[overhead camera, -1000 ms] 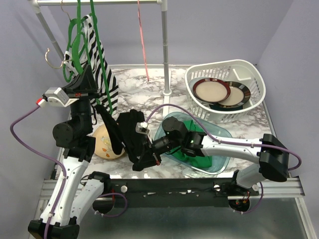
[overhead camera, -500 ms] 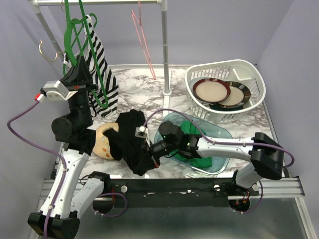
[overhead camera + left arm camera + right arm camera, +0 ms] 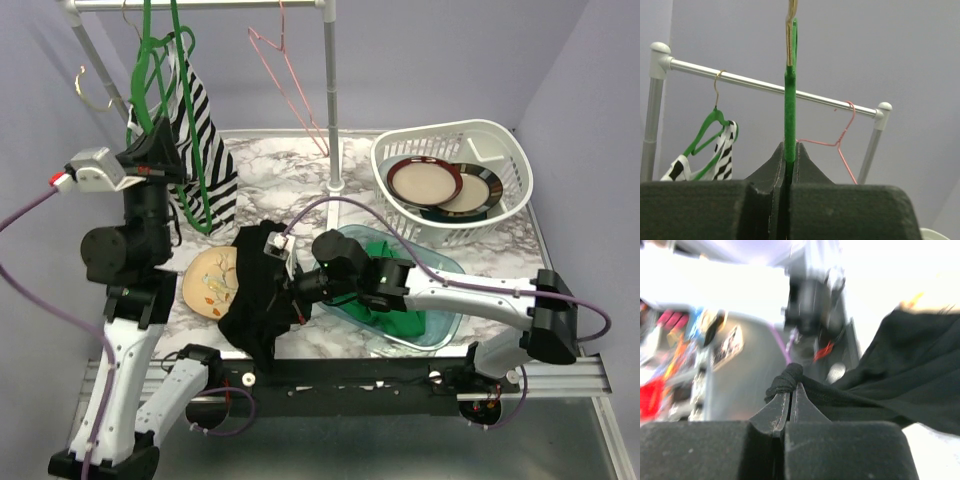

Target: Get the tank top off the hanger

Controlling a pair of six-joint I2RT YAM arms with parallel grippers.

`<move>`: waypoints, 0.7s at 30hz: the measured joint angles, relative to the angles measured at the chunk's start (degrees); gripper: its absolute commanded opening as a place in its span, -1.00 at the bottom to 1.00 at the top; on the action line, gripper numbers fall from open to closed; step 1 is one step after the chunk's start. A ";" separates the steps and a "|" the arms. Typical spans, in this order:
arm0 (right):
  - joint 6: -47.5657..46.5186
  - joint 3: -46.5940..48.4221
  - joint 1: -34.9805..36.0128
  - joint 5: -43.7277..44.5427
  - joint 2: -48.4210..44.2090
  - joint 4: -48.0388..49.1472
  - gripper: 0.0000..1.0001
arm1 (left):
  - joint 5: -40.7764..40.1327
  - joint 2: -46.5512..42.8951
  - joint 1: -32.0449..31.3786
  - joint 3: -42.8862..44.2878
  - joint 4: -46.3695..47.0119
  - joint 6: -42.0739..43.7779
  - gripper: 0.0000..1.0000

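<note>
The black tank top (image 3: 252, 300) hangs from my right gripper over the table's front, partly over its edge, and looks free of the green hanger (image 3: 197, 182). My right gripper (image 3: 296, 292) is shut on a rolled edge of the tank top (image 3: 786, 380), whose cloth spreads off to the right. My left gripper (image 3: 150, 152) is raised at the left under the rack and is shut on the green hanger (image 3: 790, 100), which runs straight up between the jaws of the left gripper (image 3: 790, 150).
A striped black-and-white garment (image 3: 205, 130) hangs on another green hanger from the rail (image 3: 230, 5), beside a pink wire hanger (image 3: 290, 80). A tan disc (image 3: 208, 282) lies by the tank top. A clear tub with green cloth (image 3: 410, 300) and a white basket (image 3: 500, 135) of plates stand at the right.
The tank top has come off the hanger and hangs over the front edge. The left arm has shifted slightly with the hanger. The pink hanger has swung.
</note>
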 measured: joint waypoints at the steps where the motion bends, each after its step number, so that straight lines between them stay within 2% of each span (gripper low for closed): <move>1: -0.92 2.19 0.00 2.40 -1.16 -1.44 -0.99 | 0.37 -1.44 0.00 1.22 -4.22 -1.18 -1.00; 6: -5.18 11.85 -0.07 13.68 -6.23 -6.27 -0.99 | 1.60 -10.80 0.00 2.95 -20.59 -6.19 -1.00; 12: -13.11 26.60 -0.07 23.71 -7.02 -11.69 -0.99 | 1.64 -14.38 0.00 6.49 -37.62 -8.70 -1.00; 17: -21.05 41.92 -0.07 30.73 -5.14 -13.51 -0.99 | 1.62 -16.55 0.00 6.45 -47.56 -9.09 -1.00; 21: -29.53 51.23 -0.07 37.16 -3.76 -9.62 -0.99 | 1.66 -17.49 0.00 6.45 -50.88 -9.11 -1.00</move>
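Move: The right hand already grips the black tank top, which is off its hanger. The blue bin lies about 25 cm to its right, 20 cm ahead and 15 cm below, with the green tank top inside; the floral plate is some 23 cm left and 20 cm ahead. From the left hand, still holding the green hanger, the bin is about 43 cm right, level fore-and-aft, nearly 50 cm down. Right hand swings the black tank top up about 40 cm, slightly forward; left lowers and draws back the hanger. ##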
